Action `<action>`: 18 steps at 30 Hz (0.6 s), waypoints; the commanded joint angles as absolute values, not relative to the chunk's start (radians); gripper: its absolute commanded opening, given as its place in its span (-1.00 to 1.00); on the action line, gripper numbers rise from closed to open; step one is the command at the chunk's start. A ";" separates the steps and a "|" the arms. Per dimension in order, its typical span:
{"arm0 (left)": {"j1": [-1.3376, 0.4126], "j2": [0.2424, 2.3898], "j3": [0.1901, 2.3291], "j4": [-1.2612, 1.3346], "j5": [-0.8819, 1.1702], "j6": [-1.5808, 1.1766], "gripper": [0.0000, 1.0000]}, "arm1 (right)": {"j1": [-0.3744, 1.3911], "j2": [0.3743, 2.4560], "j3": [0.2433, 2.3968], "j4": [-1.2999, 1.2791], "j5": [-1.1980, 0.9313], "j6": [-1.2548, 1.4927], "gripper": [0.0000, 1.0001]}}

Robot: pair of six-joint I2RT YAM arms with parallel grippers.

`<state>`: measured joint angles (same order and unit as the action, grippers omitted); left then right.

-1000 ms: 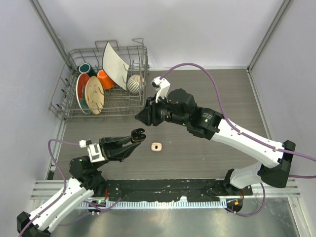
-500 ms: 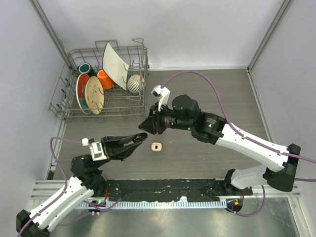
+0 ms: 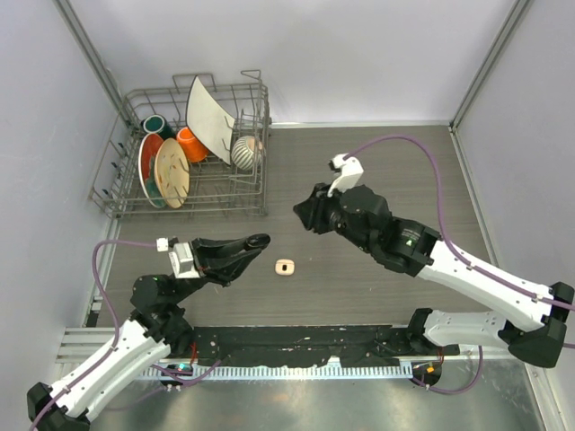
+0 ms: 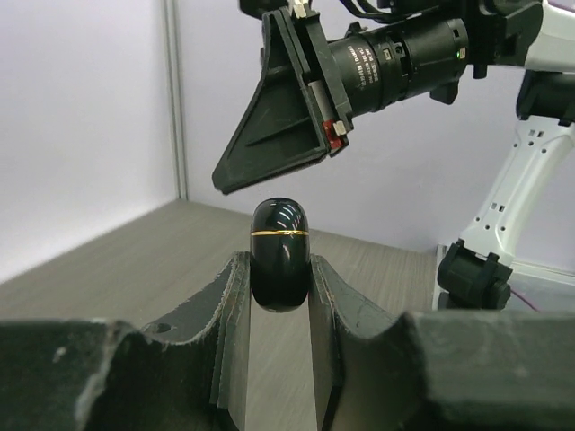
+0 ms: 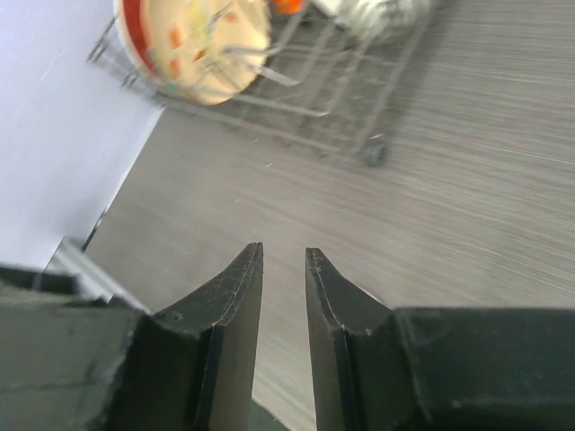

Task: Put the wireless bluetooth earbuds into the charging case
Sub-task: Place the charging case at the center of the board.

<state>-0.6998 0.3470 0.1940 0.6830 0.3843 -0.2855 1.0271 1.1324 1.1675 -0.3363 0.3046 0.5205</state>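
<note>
My left gripper (image 4: 279, 269) (image 3: 258, 241) is shut on a glossy black charging case (image 4: 279, 254) with a thin gold seam, which stands upright between the fingers with its lid closed. A second, cream charging case (image 3: 285, 267) lies on the table just right of the left gripper's tip. My right gripper (image 5: 284, 256) (image 3: 299, 212) hovers above the table, up and to the right of both cases. Its jaws stand a narrow slit apart with nothing between them. In the left wrist view its fingers (image 4: 278, 117) hang above the black case. No earbuds show in any view.
A wire dish rack (image 3: 189, 157) with plates, cups and a white board stands at the back left; its corner (image 5: 296, 99) shows in the right wrist view. The wooden table (image 3: 386, 162) ends at grey walls on three sides.
The right arm has drawn back to the right, away from the left gripper and the rack. The left gripper has shifted slightly, the black case still in it.
</note>
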 commanded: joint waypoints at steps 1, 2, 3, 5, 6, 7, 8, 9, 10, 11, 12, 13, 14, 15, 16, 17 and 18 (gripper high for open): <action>-0.696 0.359 0.279 0.523 0.341 -0.343 -1.00 | 0.933 1.069 1.117 -0.347 0.450 0.636 -0.37; -0.698 0.367 0.284 0.511 0.342 -0.357 -1.00 | 0.916 1.065 1.111 -0.354 0.425 0.646 -0.36; -0.698 0.376 0.290 0.502 0.344 -0.395 -1.00 | 0.902 1.065 1.101 -0.360 0.417 0.656 -0.36; -0.698 0.413 0.305 0.491 0.353 -0.442 -1.00 | 0.870 1.066 1.094 -0.382 0.402 0.681 -0.36; -0.698 0.428 0.311 0.488 0.348 -0.474 -1.00 | 0.862 1.063 1.088 -0.385 0.397 0.686 -0.35; -0.698 0.455 0.317 0.468 0.336 -0.553 -1.00 | 0.847 1.060 1.083 -0.385 0.394 0.695 -0.36; -0.698 0.475 0.336 0.451 0.324 -0.592 -1.00 | 0.839 1.051 1.071 -0.387 0.387 0.701 -0.36; -0.698 0.497 0.348 0.434 0.321 -0.619 -1.00 | 0.831 1.045 1.068 -0.385 0.382 0.703 -0.36; -0.698 0.546 0.365 0.416 0.325 -0.673 -1.00 | 0.821 1.040 1.062 -0.387 0.379 0.710 -0.36; -0.699 0.572 0.370 0.423 0.330 -0.698 -1.00 | 0.815 1.026 1.051 -0.385 0.380 0.710 -0.35; -0.701 0.596 0.371 0.442 0.350 -0.721 -1.00 | 0.810 1.020 1.046 -0.387 0.385 0.712 -0.35; -0.706 0.650 0.374 0.468 0.344 -0.748 -1.00 | 0.802 1.014 1.040 -0.391 0.390 0.716 -0.35; -0.716 0.675 0.379 0.471 0.338 -0.758 -1.00 | 0.801 1.002 1.039 -0.396 0.403 0.721 -0.35; -0.727 0.699 0.383 0.474 0.316 -0.761 -1.00 | 0.798 0.993 1.034 -0.403 0.413 0.722 -0.35; -0.738 0.722 0.391 0.483 0.298 -0.762 -1.00 | 0.793 0.983 1.029 -0.406 0.423 0.723 -0.35; -0.764 0.771 0.397 0.491 0.284 -0.762 -1.00 | 0.790 0.968 1.028 -0.411 0.434 0.724 -0.34; -0.778 0.797 0.400 0.512 0.273 -0.761 -1.00 | 0.788 0.960 1.025 -0.419 0.457 0.724 -0.34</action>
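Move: The left gripper holds the black charging case; the bare board at the centre lies about 10 cm ahead of it, 9 cm to its right and some 29 cm below. The white case sits about 7 cm ahead, 6 cm to the right and 29 cm down; the rack's near right corner is some 21 cm straight ahead and 27 cm down. From the empty right gripper, that bare spot is about 2 cm ahead, 1 cm left and 29 cm below. Bring the left gripper down about 6 cm while carrying it right and forward towards the board's centre, gathering speed, and tip it forward some 40 degrees so the upward-slanting fingers come nearly level; keep the black case pinched. Draw the empty right gripper 9 cm right, with a smaller move forward and down, turning it clockwise and away from the held case, its fingers left as they are. ##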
